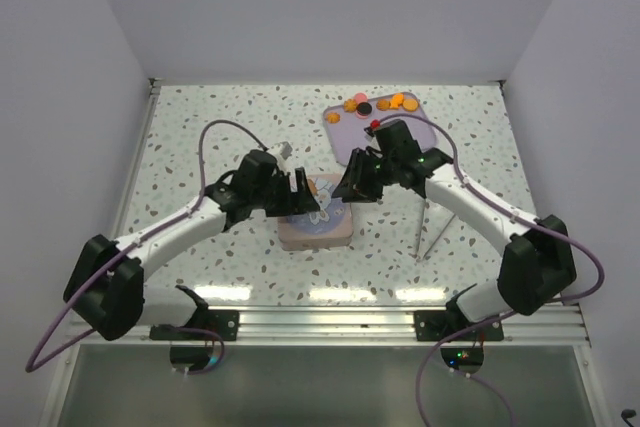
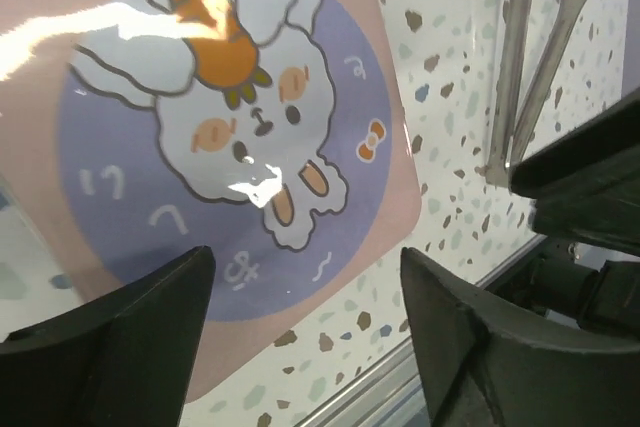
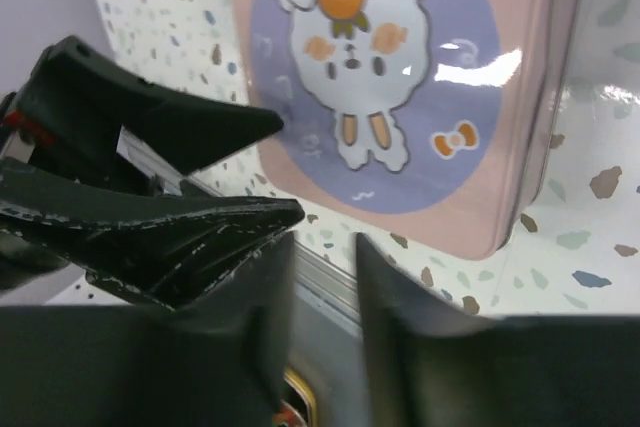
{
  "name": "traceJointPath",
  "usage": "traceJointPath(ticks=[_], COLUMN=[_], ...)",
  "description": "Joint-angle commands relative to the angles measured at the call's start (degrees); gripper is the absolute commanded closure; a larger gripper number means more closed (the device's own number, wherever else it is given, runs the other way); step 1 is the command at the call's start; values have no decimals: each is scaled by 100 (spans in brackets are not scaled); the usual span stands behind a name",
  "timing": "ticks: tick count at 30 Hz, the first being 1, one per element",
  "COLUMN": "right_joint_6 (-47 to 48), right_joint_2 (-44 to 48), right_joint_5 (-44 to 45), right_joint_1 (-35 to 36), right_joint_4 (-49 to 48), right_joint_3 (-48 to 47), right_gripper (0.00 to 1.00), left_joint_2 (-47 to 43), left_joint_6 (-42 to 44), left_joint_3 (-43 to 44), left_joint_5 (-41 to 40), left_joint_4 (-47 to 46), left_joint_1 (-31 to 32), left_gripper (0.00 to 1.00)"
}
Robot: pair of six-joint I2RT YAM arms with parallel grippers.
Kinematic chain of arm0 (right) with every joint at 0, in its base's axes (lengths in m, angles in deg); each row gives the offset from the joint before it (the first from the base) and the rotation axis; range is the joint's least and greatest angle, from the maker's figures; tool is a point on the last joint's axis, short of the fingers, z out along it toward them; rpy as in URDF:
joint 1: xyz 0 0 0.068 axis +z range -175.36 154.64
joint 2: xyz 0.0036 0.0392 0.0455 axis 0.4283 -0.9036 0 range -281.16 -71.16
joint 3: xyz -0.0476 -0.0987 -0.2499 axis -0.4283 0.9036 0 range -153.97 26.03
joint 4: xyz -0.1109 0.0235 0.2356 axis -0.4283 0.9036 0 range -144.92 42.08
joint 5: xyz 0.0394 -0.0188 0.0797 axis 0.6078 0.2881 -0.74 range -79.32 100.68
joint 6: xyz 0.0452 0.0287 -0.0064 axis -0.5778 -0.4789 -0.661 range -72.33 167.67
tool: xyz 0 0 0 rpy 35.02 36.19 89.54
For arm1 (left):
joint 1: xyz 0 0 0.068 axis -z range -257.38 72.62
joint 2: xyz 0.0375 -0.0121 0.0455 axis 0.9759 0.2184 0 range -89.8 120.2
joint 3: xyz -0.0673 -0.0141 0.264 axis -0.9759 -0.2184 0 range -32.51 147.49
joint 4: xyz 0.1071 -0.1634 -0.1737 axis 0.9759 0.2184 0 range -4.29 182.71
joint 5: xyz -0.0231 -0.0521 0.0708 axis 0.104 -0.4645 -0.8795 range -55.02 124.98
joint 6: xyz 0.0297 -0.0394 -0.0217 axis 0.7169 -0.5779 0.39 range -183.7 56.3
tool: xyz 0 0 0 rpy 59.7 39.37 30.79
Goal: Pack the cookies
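The cookies (image 1: 398, 102), mostly orange with one dark and one pink, lie on a purple tray (image 1: 400, 132) at the back of the table. A pink square tin (image 1: 318, 229) sits at the centre, its lid (image 2: 240, 117) with the rabbit picture on it. My left gripper (image 1: 304, 192) (image 2: 305, 257) hovers over the tin's near-left part, open, nothing between its fingers. My right gripper (image 1: 352, 183) (image 3: 322, 242) hangs by the tin's far-right corner, shut to a narrow slit and holding nothing. No cookies show in either wrist view.
Metal tongs (image 1: 430, 232) (image 2: 530, 57) lie on the speckled table to the right of the tin. The two grippers stand close together above the tin; the left gripper (image 3: 150, 147) fills the left of the right wrist view. A metal rail (image 1: 320, 319) runs along the near edge.
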Motion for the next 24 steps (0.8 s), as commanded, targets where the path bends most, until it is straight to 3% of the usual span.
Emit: traceJointPath(ticks=[1, 2, 4, 7, 10, 14, 16, 17, 19, 24], right_joint_6=[574, 706, 1136, 1620, 1850, 1675, 1613, 1578, 1508, 1401], right_joint_2=[574, 680, 1145, 1900, 2689, 3667, 4176, 4327, 4565, 5163], right_joint_5=[121, 112, 112, 155, 522, 1472, 1842, 2148, 2439, 3117], right_joint_1=[-2, 7, -2, -2, 7, -11, -2, -2, -2, -2], right_joint_4=[553, 589, 633, 800, 1046, 1380, 1407, 1381, 1424, 1609], right_joint_3=[-607, -739, -775, -705, -608, -450, -249, -169, -3, 156], right_gripper=[58, 42, 30, 16, 1, 1, 1, 1, 1, 1], left_joint_2=[-607, -713, -1020, -1364, -1697, -2451, -2752, -2884, -3034, -2973], left_joint_6=[417, 505, 873, 1427, 1500, 1227, 1366, 1533, 1867, 2331], left_joint_3=[607, 694, 958, 1292, 1416, 805, 268, -397, -937, -2396], left_joint_5=[-291, -326, -501, -1203, -2537, -4504, -4807, -4835, -4957, -6258], left_joint_4=[869, 1149, 1423, 1837, 1952, 1435, 909, 140, -593, -1886], left_joint_1=[-472, -622, -1104, -1466, -1520, -1520, -1520, -1520, -1520, -1529], left_gripper=[18, 7, 0, 0, 0, 0, 0, 0, 0, 0])
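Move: Just under both hands lies the closed cookie tin. Its middle is about 3 cm ahead, 2 cm right and 8 cm below the left hand, and from the right hand some 2 cm ahead, 5 cm left and 12 cm down. Seen from the right hand, the lilac tray of leftover cookies is about 24 cm ahead and 11 cm right, and the tongs roughly 21 cm right and 2 cm ahead; both lie on the table. Leaving the lid, both arms pull away to their own sides. The left arcs up about 15 cm and some 25 cm left, then sinks over bare table, turning counter-clockwise some 45 degrees and opening fully. The right climbs nearly 20 cm and draws right and back, tilting its fingers from downward towards forward as they spread wide. ##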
